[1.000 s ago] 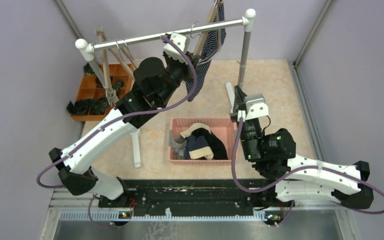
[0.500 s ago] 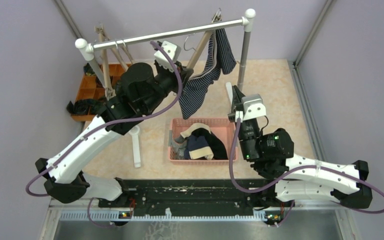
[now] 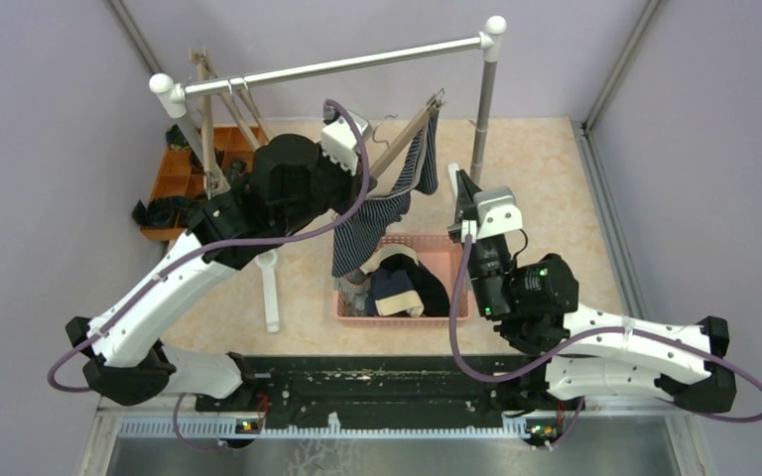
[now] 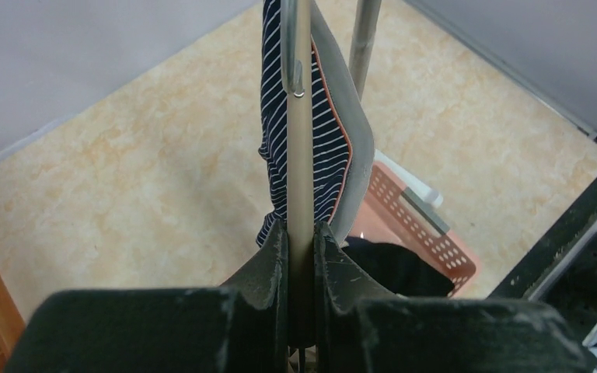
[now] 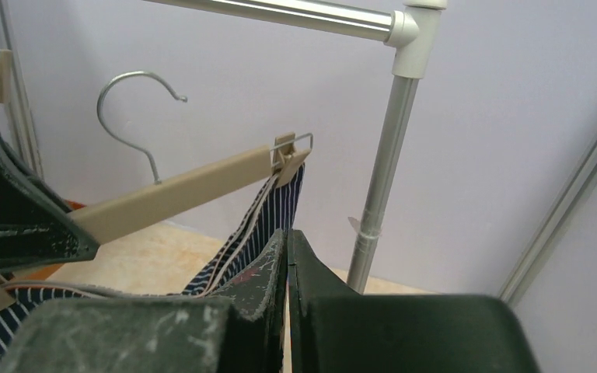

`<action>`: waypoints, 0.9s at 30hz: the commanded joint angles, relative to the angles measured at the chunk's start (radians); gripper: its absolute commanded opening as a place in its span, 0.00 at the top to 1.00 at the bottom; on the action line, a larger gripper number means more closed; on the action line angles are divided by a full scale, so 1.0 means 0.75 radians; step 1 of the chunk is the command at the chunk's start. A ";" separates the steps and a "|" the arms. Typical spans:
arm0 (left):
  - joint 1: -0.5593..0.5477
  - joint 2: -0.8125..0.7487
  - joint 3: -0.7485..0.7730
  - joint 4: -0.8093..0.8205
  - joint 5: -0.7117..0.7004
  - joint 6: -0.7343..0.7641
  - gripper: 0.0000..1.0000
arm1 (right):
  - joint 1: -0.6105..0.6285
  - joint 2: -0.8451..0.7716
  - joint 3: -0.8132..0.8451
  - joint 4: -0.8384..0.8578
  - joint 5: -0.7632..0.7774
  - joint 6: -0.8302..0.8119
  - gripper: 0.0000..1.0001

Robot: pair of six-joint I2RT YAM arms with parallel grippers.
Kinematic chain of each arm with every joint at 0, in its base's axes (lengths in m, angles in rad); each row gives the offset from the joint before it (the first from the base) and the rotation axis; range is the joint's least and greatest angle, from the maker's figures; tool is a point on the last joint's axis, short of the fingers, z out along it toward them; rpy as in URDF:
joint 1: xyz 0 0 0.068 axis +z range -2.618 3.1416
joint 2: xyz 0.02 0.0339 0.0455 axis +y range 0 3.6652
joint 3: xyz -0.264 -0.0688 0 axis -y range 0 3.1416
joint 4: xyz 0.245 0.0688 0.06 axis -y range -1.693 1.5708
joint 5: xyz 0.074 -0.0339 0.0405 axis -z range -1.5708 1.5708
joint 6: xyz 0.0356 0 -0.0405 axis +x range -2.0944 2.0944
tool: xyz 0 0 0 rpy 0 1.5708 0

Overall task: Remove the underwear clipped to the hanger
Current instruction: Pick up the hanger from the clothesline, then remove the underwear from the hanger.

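A wooden hanger (image 3: 409, 134) is off the rail, tilted, and my left gripper (image 3: 367, 183) is shut on its bar (image 4: 301, 155). Navy white-striped underwear (image 3: 377, 213) hangs from the hanger's clips over the pink basket (image 3: 456, 248). In the left wrist view the striped cloth (image 4: 274, 132) lies against the bar. My right gripper (image 3: 459, 183) is shut on nothing, just right of the hanger's far end. The right wrist view shows the end clip (image 5: 289, 151) still pinching the underwear (image 5: 280, 206), just above my shut right gripper (image 5: 288, 237). The hook (image 5: 136, 101) hangs free.
The basket holds more underwear (image 3: 402, 288), grey-striped, navy and black. The rack's rail (image 3: 327, 67) and right post (image 3: 483, 109) stand behind, with bare hangers (image 3: 223, 109) at the rail's left end. An orange tray (image 3: 174, 178) of dark bundles sits far left.
My left arm has pulled the hanger with the striped underwear off the rail, down and nearer, over the basket. The right gripper has crept slightly left, still shut.
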 commanded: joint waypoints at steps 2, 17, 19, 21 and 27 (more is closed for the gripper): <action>-0.004 -0.123 0.001 -0.107 0.095 0.029 1.00 | -0.028 -0.021 0.114 -0.063 -0.030 0.037 0.98; -0.005 -0.536 -0.070 -0.341 0.383 0.103 1.00 | -0.580 -0.026 0.515 -1.006 -0.905 0.770 0.68; -0.006 -0.545 -0.067 -0.360 0.425 0.110 1.00 | -0.579 0.049 0.573 -1.050 -0.956 0.803 0.66; -0.005 -0.545 -0.065 -0.385 0.464 0.129 1.00 | -0.579 0.121 0.634 -1.095 -1.022 0.808 0.64; -0.006 -0.513 -0.016 -0.468 0.539 0.200 1.00 | -0.582 0.314 0.977 -1.404 -1.339 0.757 0.29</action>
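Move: The hanger, already off the rail, is pinched near its left end in my left hand; the pink basket lies about 8 cm to that hand's right, 7 cm back and 35 cm below. For my shut right hand, the hanger's free clip end is some 15 cm ahead and 4 cm left, roughly level; the rack's right post stands about 14 cm ahead and 5 cm to its right. Keeping my pinch, I draw the hanger back about 13 cm and left 9 cm with my left hand, turning it some 20 degrees clockwise to lay it crosswise. My right hand rises and dodges right first, then swings left and forward, sinking slightly, turns counter-clockwise and opens its fingers beside the clip end; contact can't be seen. ##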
